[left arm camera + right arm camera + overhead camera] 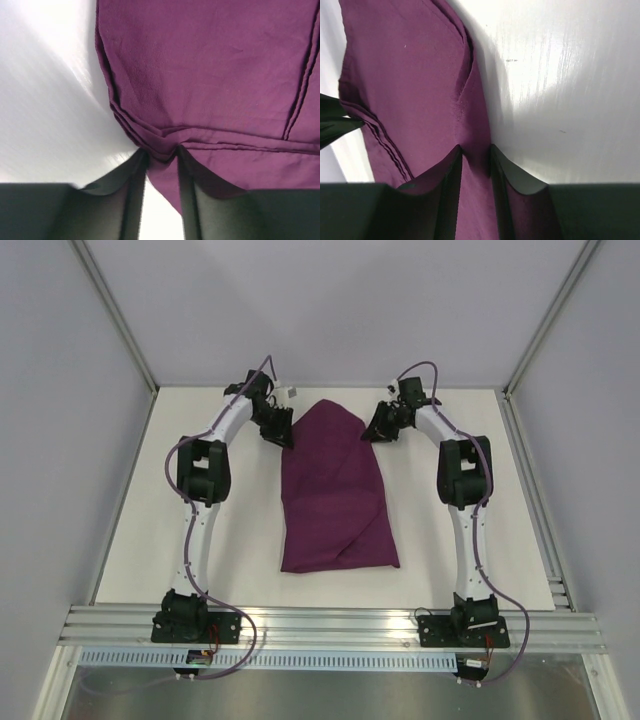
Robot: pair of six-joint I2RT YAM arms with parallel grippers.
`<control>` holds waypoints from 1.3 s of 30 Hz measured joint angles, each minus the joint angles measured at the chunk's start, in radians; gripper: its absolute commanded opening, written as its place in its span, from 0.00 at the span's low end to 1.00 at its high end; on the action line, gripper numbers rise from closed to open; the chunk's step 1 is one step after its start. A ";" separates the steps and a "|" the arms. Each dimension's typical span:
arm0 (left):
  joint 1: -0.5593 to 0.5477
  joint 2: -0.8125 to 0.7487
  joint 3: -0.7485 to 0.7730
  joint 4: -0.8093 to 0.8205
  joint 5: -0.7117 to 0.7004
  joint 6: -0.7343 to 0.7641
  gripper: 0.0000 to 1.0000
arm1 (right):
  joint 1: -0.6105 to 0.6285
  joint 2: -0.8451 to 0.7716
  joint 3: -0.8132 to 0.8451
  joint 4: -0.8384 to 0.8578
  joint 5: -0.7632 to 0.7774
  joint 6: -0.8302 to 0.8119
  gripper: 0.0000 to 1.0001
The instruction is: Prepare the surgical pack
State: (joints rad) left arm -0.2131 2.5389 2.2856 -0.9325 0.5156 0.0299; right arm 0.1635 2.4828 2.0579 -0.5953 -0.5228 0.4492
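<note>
The surgical pack shows only as a dark purple cloth (335, 490) lying lengthwise on the white table, narrowing to a rounded far end; whatever it covers is hidden. My left gripper (284, 433) is at the far left edge of the cloth. In the left wrist view, bunched folds of the cloth (210, 75) are pinched between the tips of the left gripper (161, 152). My right gripper (376, 428) is at the far right edge. In the right wrist view the right gripper (476, 150) is closed over the cloth's (415, 85) folded edge.
A small white block is mounted on the left wrist. Grey walls and aluminium posts enclose the back and sides. A ribbed metal rail (330, 625) carrying both arm bases runs along the near edge.
</note>
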 measured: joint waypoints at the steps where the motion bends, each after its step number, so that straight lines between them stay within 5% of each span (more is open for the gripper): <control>1: 0.000 0.001 0.000 0.003 0.003 -0.003 0.30 | -0.002 0.003 0.001 0.006 -0.008 0.008 0.15; 2: -0.001 0.001 0.000 0.006 0.005 -0.006 0.14 | -0.004 0.006 0.001 0.010 -0.010 0.009 0.10; 5: -0.002 0.001 0.000 0.013 0.008 -0.010 0.00 | -0.008 0.016 0.001 0.014 -0.016 0.025 0.01; 13: -0.003 -0.026 -0.010 0.019 0.016 0.020 0.00 | -0.014 -0.012 -0.018 0.014 -0.029 -0.013 0.01; 19: -0.003 -0.215 -0.125 0.039 0.079 0.048 0.00 | -0.014 -0.204 -0.165 0.041 -0.039 -0.043 0.01; 39: -0.075 -0.849 -0.815 0.007 0.300 0.285 0.00 | -0.013 -1.146 -1.089 0.195 -0.017 -0.026 0.01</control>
State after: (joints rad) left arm -0.2878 1.6901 1.4704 -0.9253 0.8154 0.3145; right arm 0.1501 1.3369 0.9684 -0.4004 -0.5396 0.4236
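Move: Both hands are down at the folded purple wrap with fingers part open around its side edges: the left edge lies right at the left fingertips and the right edge right at the right fingertips, about 1 cm below the hand points. From the left hand, the wrap's far corner is some 15 cm ahead and 10 cm right, its near edge's middle about 36 cm back and 13 cm right. From the right hand, these are roughly 15 cm ahead and 12 cm left, and 36 cm back and 9 cm left. Staying down at first, both hands shut their fingers and pinch the wrap's two side edges, then lift together about 14 cm and sweep back some 20 cm at that height, carrying the far flap towards the near edge. The right hand also drifts a little right; the left wrist turns about 25 degrees clockwise, and the right hand's fingers tip outward and up by about 15 degrees. ##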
